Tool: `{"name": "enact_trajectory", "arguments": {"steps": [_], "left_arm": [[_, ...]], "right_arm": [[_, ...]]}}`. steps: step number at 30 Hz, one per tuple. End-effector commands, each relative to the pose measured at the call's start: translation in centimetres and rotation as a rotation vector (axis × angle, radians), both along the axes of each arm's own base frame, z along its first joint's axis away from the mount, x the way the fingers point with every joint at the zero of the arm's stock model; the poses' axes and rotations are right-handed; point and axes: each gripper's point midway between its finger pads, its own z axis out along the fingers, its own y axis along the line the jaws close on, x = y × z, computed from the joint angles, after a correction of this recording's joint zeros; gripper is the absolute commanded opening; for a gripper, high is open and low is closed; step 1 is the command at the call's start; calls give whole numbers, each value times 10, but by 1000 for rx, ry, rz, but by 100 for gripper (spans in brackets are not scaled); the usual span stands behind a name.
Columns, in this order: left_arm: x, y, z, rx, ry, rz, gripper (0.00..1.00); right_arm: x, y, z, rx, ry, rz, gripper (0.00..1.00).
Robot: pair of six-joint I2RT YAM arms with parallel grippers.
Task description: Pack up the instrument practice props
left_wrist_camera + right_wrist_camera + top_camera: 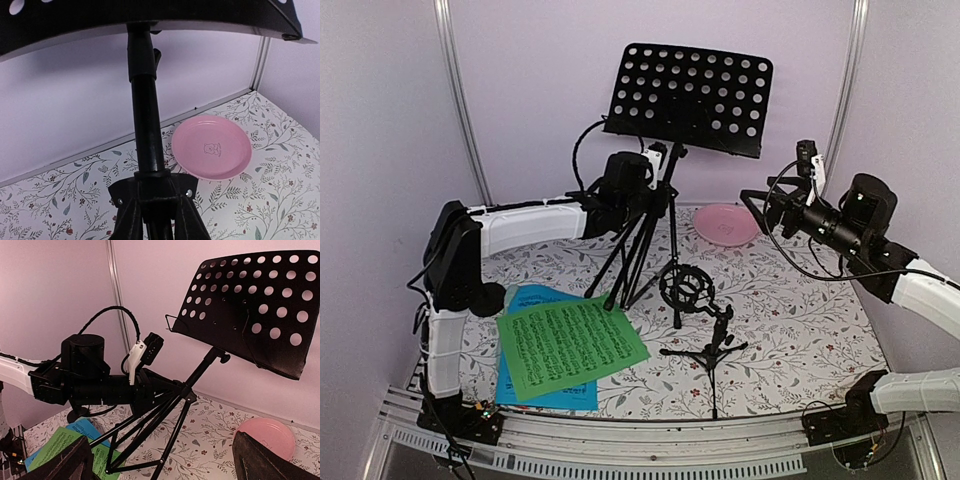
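Observation:
The black perforated sheet-music rack (690, 98) stands tilted on its tripod pole (147, 125) at the back middle. My left gripper (655, 190) is shut on the stand just below the leg hub (152, 192). In the left wrist view my gripper (155, 225) is at the bottom edge, around the legs. A green music sheet (570, 345) lies on a blue one (535, 297) at the front left. One black mic support stands at mid table: a small tripod with a ring mount (685, 288). My right gripper (760, 205) hangs open, empty, in the air at the right.
A round pink plate (725, 223) lies at the back right on the flowered table cover (800, 330), under my right gripper and just right of the stand's pole. Lilac walls close the back and sides. The stand's legs (150, 440) slant down to the cover near the sheets.

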Motion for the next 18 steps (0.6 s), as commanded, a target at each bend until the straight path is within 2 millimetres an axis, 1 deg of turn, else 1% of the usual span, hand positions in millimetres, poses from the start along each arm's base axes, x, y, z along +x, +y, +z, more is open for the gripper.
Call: {"name": "enact_trajectory", "arguments": {"steps": [1,4,5,6,9,12,15,18], "left_arm": [[-30,-7,146,-190,-345,-68,0],[-41,-14,154,-184,-370,-87,0],[-45,-16,158,-186,-378,-95,0],[-49,-17,161,-190,-385,-99,0],[-58,-21,167,-198,-394,-109,0],[-61,-24,166,-185,-402,-110,0],[-64,-25,167,-177,-410,-113,0],[-66,-26,170,-176,-417,-124,0]], "right_arm": [[23,3,13,32,-21,-60,99],[42,16,4,34,14,-43,99],[46,21,3,40,29,-30,99],[51,26,7,48,34,-16,99],[58,32,7,92,72,2,99],[54,28,1,160,102,19,99],[53,24,-9,167,128,18,99],[55,12,-15,174,147,-20,99]]}}
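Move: The left hand already grips the music stand's pole; its perforated desk is centred some 18 cm above that hand, 6 cm ahead and 4 cm right. From the open right hand the desk is about 22 cm ahead, 13 left and 7 up. Roughly 33 cm below the right hand, the pink plate lies 38 cm straight ahead, the microphone stand 3 ahead and 4 left. Left, still gripping the pole, tips it 5 cm back and right; open right advances 6 cm towards the desk. ##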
